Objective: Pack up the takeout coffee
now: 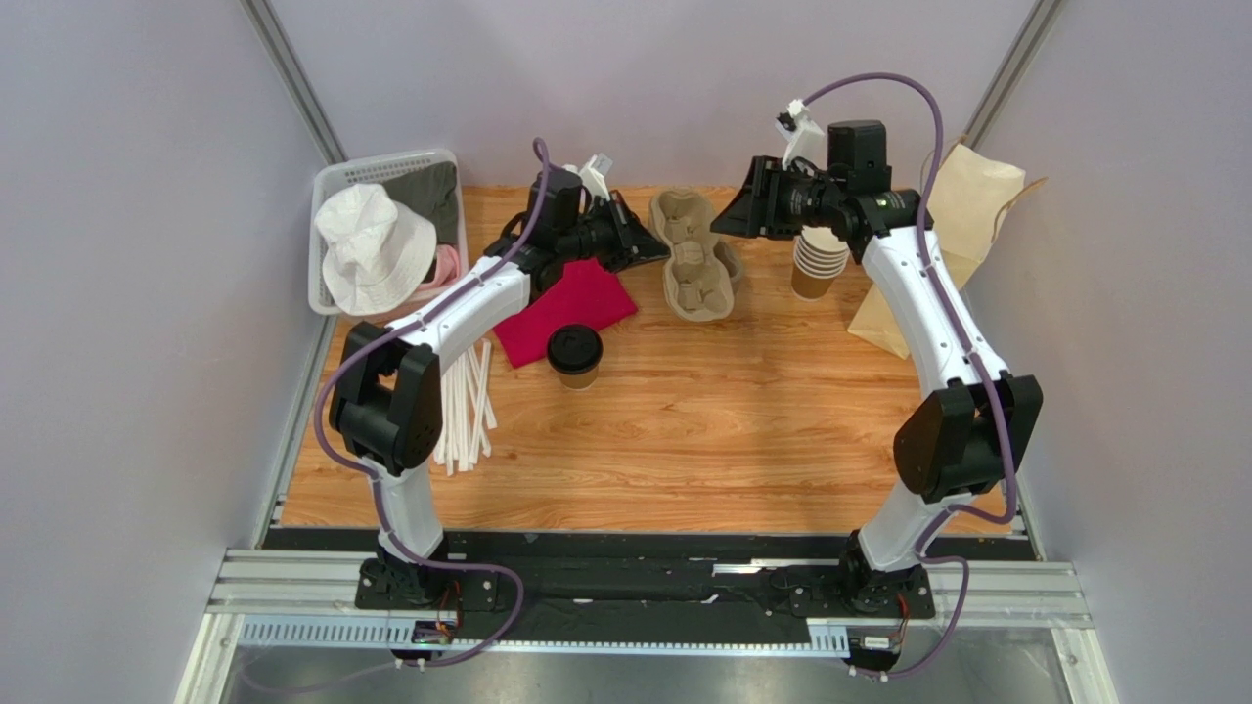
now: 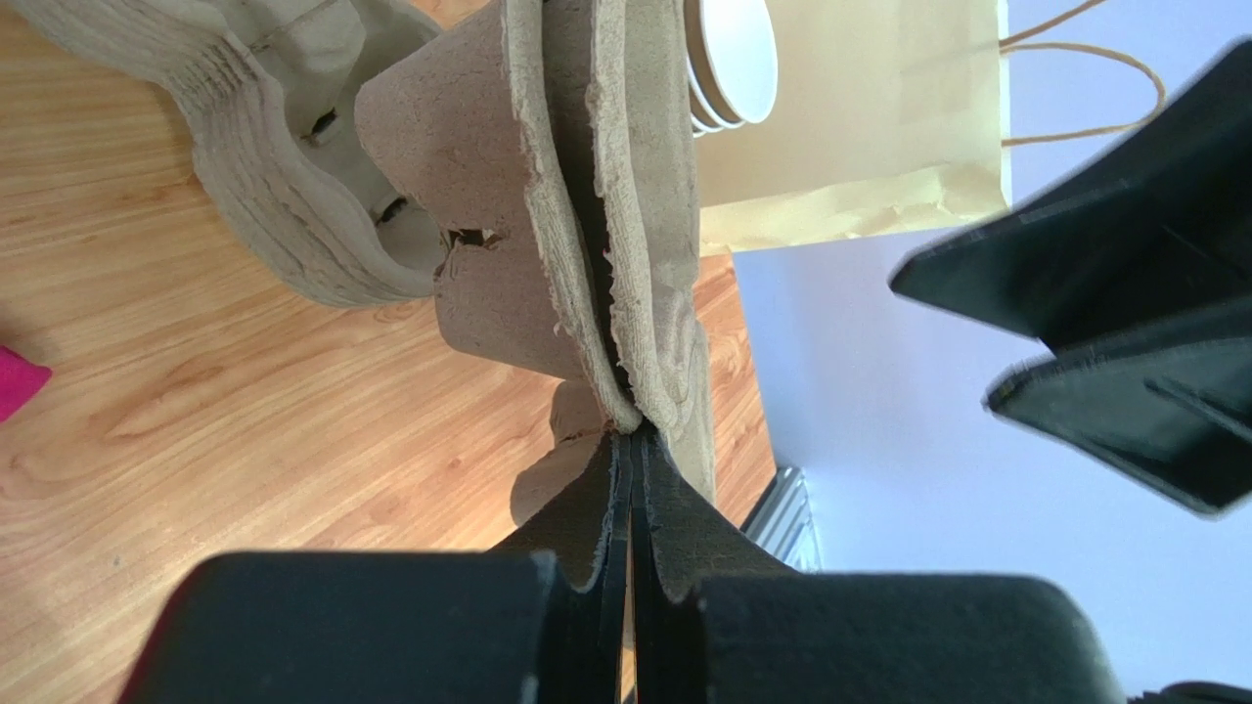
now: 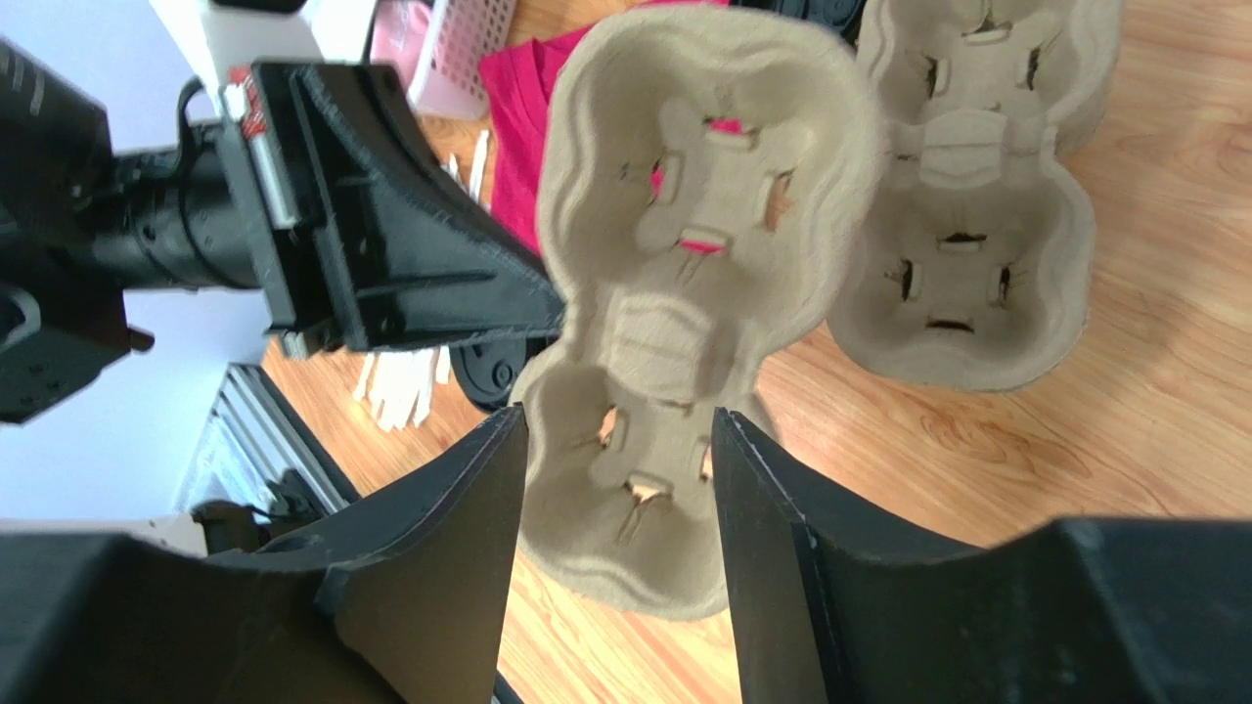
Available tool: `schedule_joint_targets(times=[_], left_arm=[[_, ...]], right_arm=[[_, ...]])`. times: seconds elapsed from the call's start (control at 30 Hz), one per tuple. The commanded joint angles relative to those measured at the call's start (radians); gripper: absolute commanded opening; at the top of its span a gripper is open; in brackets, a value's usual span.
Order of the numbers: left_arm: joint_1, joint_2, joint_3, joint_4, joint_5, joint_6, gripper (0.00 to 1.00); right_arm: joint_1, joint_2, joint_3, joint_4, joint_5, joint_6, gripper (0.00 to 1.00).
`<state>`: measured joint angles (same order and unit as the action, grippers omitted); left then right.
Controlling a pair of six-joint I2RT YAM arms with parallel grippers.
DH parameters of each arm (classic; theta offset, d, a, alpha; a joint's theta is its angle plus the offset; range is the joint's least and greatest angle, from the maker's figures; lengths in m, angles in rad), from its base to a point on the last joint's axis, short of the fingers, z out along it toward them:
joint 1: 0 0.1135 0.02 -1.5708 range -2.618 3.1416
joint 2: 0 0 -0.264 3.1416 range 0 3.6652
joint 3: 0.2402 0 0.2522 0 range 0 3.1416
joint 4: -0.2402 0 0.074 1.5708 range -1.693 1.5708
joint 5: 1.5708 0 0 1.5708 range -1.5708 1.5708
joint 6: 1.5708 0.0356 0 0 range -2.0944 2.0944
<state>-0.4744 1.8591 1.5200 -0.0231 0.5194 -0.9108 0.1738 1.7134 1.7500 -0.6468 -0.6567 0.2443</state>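
The takeout coffee [image 1: 575, 352], a brown cup with a black lid, stands on the table in front of the red cloth, apart from both grippers. My left gripper [image 1: 654, 247] [image 2: 635, 433] is shut on the edges of two nested pulp cup carriers [image 1: 681, 217] [image 2: 515, 220] [image 3: 706, 220] and holds them lifted above the table at the back. My right gripper [image 1: 723, 220] [image 3: 617, 426] faces them from the other side. It is open, its fingertips still short of the carriers' open face.
A stack of pulp carriers [image 1: 703, 282] [image 3: 970, 220] lies under the lifted ones. Lidless paper cups [image 1: 819, 261] and a paper bag [image 1: 955, 235] are at the back right. A red cloth [image 1: 566, 311], white straws [image 1: 470, 411] and a basket [image 1: 335, 184] with a white hat are on the left.
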Motion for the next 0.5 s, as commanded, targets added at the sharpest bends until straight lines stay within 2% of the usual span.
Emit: schedule_joint_targets(times=[0.0,0.27,0.47], left_arm=[[-0.009,0.011,0.063,0.029,-0.009,-0.010,0.00],[-0.023,0.008,0.071,0.028,-0.032,-0.002,0.00],[-0.024,0.002,0.065,0.003,-0.036,0.000,0.00]], right_arm=[[0.079,-0.044,0.034,-0.097,0.074,-0.079,0.52],[0.210,-0.034,0.006,-0.103,0.210,-0.031,0.52],[0.256,-0.015,0.006,-0.105,0.313,0.000,0.49]])
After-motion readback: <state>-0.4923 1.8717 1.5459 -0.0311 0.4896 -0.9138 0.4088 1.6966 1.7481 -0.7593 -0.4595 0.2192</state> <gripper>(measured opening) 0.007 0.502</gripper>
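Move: The cup carriers, apparently two nested, are already pinched by my left fingers at the left side of the waist; their middle lies about 4 cm to the right of that hand and 2 below it. From my half-open right hand, this middle is some 6 cm back, 5 left and 6 below. The carrier on the table is about 3 cm ahead of my right hand, 2 left and 22 below; the paper cups stand about 16 cm to its right, 2 ahead and 17 below. I bring my right hand in over the held carriers towards my left fingertips, about 6 cm left and 5 cm back, sinking some 2 cm as its fingers tip roughly 10 degrees further down. They stay half open and slow to a near stop close to the waist, with no clear touch yet. My left hand keeps its pinch and holds the carriers almost still. ##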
